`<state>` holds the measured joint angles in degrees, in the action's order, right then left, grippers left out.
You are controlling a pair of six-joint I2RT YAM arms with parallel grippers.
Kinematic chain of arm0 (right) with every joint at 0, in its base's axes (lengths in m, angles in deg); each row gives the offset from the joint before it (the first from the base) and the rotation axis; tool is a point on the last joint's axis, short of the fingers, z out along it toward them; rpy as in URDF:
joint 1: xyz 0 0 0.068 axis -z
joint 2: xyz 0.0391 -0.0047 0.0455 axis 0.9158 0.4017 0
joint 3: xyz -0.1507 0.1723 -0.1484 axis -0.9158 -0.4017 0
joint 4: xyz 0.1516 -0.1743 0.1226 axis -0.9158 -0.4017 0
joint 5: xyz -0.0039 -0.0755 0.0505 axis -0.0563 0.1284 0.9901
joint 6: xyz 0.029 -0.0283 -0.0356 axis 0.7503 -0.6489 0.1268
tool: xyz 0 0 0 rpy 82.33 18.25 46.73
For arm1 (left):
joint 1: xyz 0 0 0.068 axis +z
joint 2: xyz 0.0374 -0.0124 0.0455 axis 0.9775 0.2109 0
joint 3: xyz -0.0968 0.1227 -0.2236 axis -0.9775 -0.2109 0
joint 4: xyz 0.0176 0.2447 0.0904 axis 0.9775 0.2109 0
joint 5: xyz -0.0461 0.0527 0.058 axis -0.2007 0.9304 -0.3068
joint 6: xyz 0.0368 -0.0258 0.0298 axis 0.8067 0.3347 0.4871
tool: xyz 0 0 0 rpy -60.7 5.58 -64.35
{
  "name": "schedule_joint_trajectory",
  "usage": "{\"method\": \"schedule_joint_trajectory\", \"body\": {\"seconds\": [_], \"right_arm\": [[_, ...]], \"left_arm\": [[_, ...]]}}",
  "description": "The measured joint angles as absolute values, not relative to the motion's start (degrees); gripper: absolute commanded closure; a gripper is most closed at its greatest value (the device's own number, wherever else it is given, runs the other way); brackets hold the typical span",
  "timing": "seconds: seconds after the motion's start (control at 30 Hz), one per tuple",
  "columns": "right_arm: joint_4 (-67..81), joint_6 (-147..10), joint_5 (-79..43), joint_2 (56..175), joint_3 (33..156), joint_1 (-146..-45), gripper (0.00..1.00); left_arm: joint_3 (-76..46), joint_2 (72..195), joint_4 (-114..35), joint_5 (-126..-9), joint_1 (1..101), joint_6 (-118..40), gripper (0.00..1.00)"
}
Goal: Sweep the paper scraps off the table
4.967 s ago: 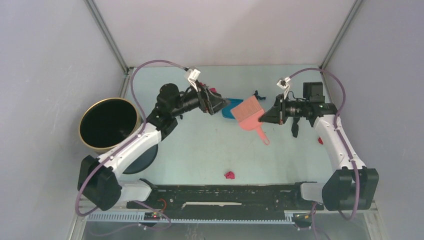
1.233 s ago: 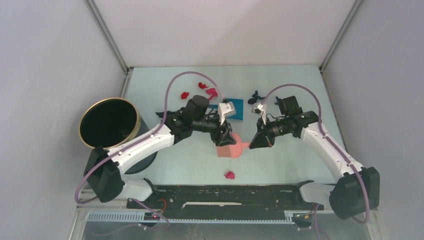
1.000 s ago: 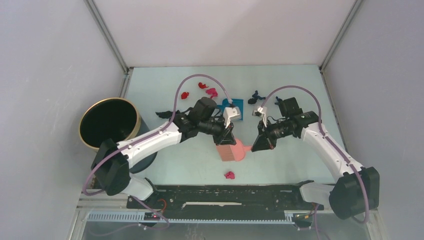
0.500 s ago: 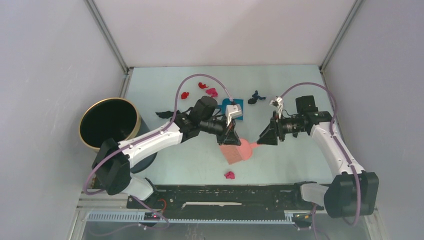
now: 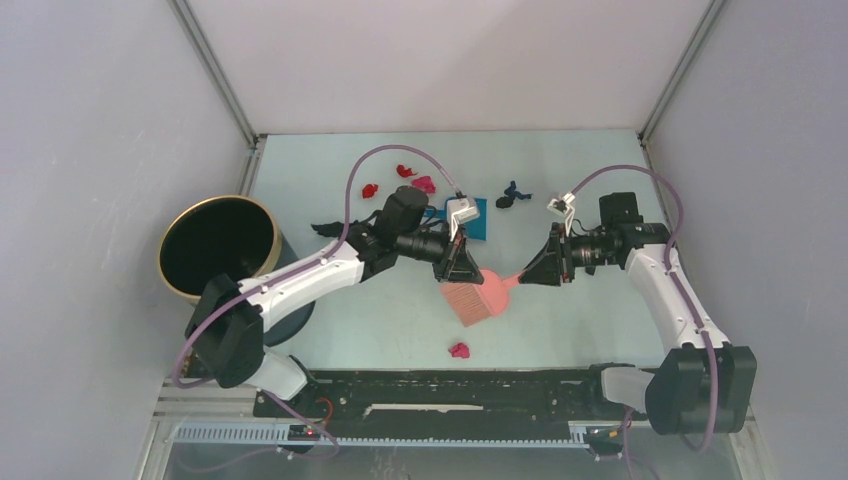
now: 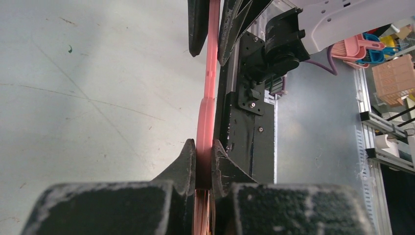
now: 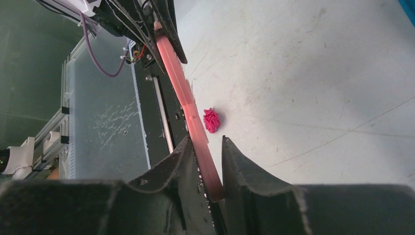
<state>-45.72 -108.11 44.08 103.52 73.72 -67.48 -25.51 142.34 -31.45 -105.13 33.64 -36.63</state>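
Observation:
My left gripper is shut on the head end of the pink hand brush, holding it on edge over the mint-green table; the left wrist view shows its jaws clamped on the brush. My right gripper is open, its fingers straddling the handle tip with a gap. A magenta scrap lies near the front, also in the right wrist view. Red scraps, a magenta scrap, dark blue scraps and a black scrap lie further back.
A blue dustpan lies behind the left gripper, partly hidden. A black bin with a gold rim stands at the table's left edge. A black rail runs along the front. Grey-white walls bound the table.
The left gripper turned the brush so its handle points right. The right gripper drew back to the right and its jaws loosened off the handle.

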Motion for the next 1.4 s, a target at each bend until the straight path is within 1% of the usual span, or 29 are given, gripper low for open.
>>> {"method": "schedule_joint_trajectory", "body": {"seconds": [0.1,0.17,0.2,0.23,0.27,0.3,0.37,0.4,0.53,0.63,0.7,0.8,0.87,0.97,1.1,1.23,1.4], "right_arm": [[-45.9,-108.4,44.4,103.5,73.7,-67.4,0.79],[-46.3,-108.8,44.9,103.5,73.7,-67.4,0.97],[-46.4,-109.0,45.4,103.5,73.7,-67.4,1.00],[-46.7,-109.3,46.0,103.4,73.7,-67.4,1.00],[-46.8,-109.6,46.1,103.3,73.7,-67.4,1.00],[-46.6,-109.5,46.1,103.2,73.7,-67.4,1.00],[-45.5,-107.5,45.1,103.0,73.7,-67.4,1.00],[-44.4,-106.0,44.2,103.0,73.7,-67.2,1.00],[-37.8,-98.5,36.1,101.8,73.5,-64.6,1.00],[-32.1,-93.3,26.0,98.1,71.9,-63.7,1.00],[-29.4,-90.6,19.9,95.5,71.1,-63.7,1.00],[-26.7,-88.4,13.8,94.3,71.0,-63.8,1.00],[-25.4,-87.6,10.4,94.6,71.0,-63.8,1.00],[-24.5,-87.0,7.4,95.5,71.0,-63.7,1.00],[-24.2,-86.4,5.7,95.7,70.8,-63.7,1.00],[-24.2,-86.1,5.1,95.7,70.8,-63.5,1.00],[-24.1,-86.1,4.8,95.6,70.8,-63.3,1.00]], "left_arm": [[-25.5,142.6,-31.8,-105.5,33.7,-37.0,1.00],[-25.5,142.9,-31.8,-105.8,33.8,-37.0,1.00],[-25.5,143.2,-31.8,-105.9,34.0,-37.0,0.93],[-25.5,143.5,-31.8,-105.9,34.3,-37.0,0.75],[-25.5,143.8,-31.7,-106.0,34.6,-37.0,0.54],[-25.5,143.9,-31.6,-105.7,34.6,-36.8,0.39],[-25.3,144.0,-30.3,-100.6,34.4,-36.3,0.23],[-25.3,144.0,-29.7,-96.8,34.4,-35.9,0.20],[-25.3,143.8,-28.3,-81.7,35.0,-34.7,0.19],[-24.8,144.3,-27.4,-68.6,36.1,-34.1,0.23],[-23.2,145.9,-26.6,-62.0,36.9,-33.2,0.24],[-19.6,149.7,-26.3,-56.3,38.0,-30.2,0.23],[-16.4,152.9,-25.7,-54.7,38.4,-26.9,0.23],[-6.2,161.1,-22.5,-54.2,38.6,-22.0,0.21],[6.7,171.2,-20.2,-55.0,39.5,-19.7,0.20],[12.9,176.5,-17.9,-57.1,41.6,-19.7,0.19],[18.2,182.2,-16.7,-63.8,46.5,-24.7,0.21]]}}
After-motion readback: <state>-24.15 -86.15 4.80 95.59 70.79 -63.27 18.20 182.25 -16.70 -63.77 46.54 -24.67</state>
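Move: The blue dustpan lies about 27 cm ahead of the empty-next left hand, 3 cm to its left and some 20 cm below. On the same table, the large pink scrap is about 8 cm beyond the dustpan and 8 cm left of it; the navy scraps are about 6 cm beyond it and 12 cm right. The right hand's half-open fingers already straddle the pink brush's handle; the brush's middle is roughly 7 cm left of that hand, 3 cm back, about level. The right fingers shut on the brush's handle, then the left fingers spring wide open and let go of its head. The left hand travels some 30 cm forward and 9 cm down to the dustpan, bowing left on the way, swinging counter-clockwise and tipping more steeply down. The right hand draws the brush about 9 cm forward and as far right, turning it clockwise and dipping its fingers. ##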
